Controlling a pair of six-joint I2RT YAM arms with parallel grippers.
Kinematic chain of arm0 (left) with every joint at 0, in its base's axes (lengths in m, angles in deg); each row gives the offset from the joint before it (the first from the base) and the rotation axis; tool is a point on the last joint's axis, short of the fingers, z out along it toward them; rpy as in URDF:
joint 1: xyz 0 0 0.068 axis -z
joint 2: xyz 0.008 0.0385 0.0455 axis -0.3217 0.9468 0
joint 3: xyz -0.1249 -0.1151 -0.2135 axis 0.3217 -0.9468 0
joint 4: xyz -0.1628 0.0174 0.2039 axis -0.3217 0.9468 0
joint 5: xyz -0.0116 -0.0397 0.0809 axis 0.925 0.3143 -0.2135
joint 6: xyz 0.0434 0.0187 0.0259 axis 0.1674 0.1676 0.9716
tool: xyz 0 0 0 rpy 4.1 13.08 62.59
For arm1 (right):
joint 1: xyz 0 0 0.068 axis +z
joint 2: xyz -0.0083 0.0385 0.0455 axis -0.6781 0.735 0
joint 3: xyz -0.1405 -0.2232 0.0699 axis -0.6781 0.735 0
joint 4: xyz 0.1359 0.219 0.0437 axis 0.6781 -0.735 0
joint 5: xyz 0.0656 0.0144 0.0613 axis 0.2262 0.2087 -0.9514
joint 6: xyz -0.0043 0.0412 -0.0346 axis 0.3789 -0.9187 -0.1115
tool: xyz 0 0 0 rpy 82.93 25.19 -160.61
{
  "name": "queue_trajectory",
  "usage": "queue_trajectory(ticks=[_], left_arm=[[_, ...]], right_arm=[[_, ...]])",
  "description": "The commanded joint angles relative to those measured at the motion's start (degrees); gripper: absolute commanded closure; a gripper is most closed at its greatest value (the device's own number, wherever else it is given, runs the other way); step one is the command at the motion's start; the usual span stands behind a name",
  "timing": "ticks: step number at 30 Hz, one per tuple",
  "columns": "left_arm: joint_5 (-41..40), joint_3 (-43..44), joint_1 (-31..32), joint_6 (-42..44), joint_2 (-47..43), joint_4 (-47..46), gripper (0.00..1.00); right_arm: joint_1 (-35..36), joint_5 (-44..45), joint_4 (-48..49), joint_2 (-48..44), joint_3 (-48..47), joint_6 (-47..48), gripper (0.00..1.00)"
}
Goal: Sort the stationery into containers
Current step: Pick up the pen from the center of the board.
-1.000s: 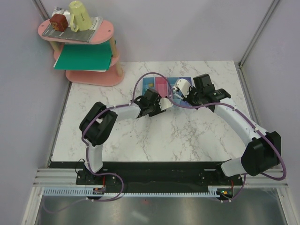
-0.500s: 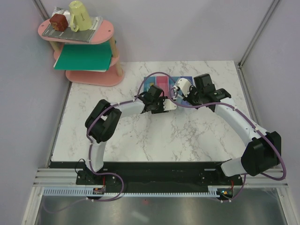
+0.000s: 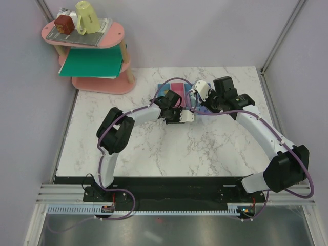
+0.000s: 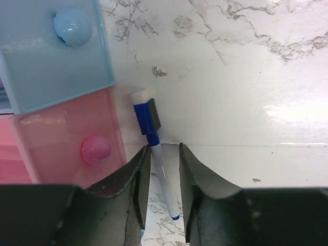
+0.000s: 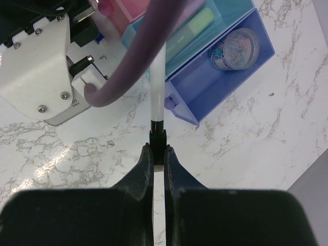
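Observation:
A white marker with a blue cap (image 4: 154, 138) lies on the marble beside the pink bin (image 4: 66, 136) of the containers (image 3: 173, 91). My left gripper (image 4: 164, 149) is open and straddles its barrel, with a small gap on the right side. My right gripper (image 5: 159, 148) is shut on the black cap of a second white marker (image 5: 158, 87), which points toward the light blue bin (image 5: 225, 15) and the purple-blue bin (image 5: 205, 84). A pale green bar (image 5: 197, 24) lies in that light blue bin. A small round clear tub of paper clips (image 5: 233, 47) sits in the purple-blue one.
The left arm's white wrist housing (image 5: 41, 66) and purple cable (image 5: 148, 46) cross just in front of my right gripper (image 3: 193, 95). A pink tiered shelf (image 3: 97, 56) with a yellow cup (image 3: 88, 16) stands at the back left corner.
My left gripper has moved right along the front of the bins and its jaws have narrowed around the blue-cap marker. The right gripper has shifted slightly back with its marker.

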Motion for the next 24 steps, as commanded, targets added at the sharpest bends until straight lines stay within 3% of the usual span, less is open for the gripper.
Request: queue_trajectory(ticks=[1,5,8,15,24], left_arm=[[2.5,0.7,0.7,1.8,3.7,8.3,0.69],[2.0,1.1,0.8,1.7,4.1,8.7,0.91],[2.0,1.0,0.9,1.2,4.0,9.0,0.97],[2.2,-2.4,1.0,-1.8,-0.4,9.4,0.98],[2.0,-10.6,1.0,-10.2,-17.4,9.3,0.98]], right_arm=[[-0.1,-0.5,-0.3,-0.2,-2.9,-0.8,0.97],[-0.1,-0.6,-0.8,-0.6,-3.5,-0.8,0.98],[-0.2,-0.7,-1.1,-0.7,-3.9,-0.8,0.98],[-0.1,-1.8,-1.4,-1.0,-3.7,-1.3,0.97],[-0.2,-3.1,2.0,-1.0,-3.6,-3.5,0.97]])
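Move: The pen lies right at the left hand, between its open fingers and about 1 cm below the hand point, blue cap to the left, tip to the right. The middle of the pink compartment is some 13 cm ahead and 1 cm left; that of the leftmost light-blue compartment is as far ahead and about 10 cm left, both about 1 cm higher than the hand. From the right hand, the pen is roughly 16 cm left, 2 cm back and 18 cm down. The left fingers shut on the pen just behind its blue cap, easing down and back barely half a centimetre as they pinch. After a brief hold, that hand draws the pen back about 5 cm and some 3 cm left, away from the pink compartment, rising 1 cm towards the end while the wrist tilts roughly 10 degrees. The right hand keeps its grip on the black-capped marker and stays nearly still. ##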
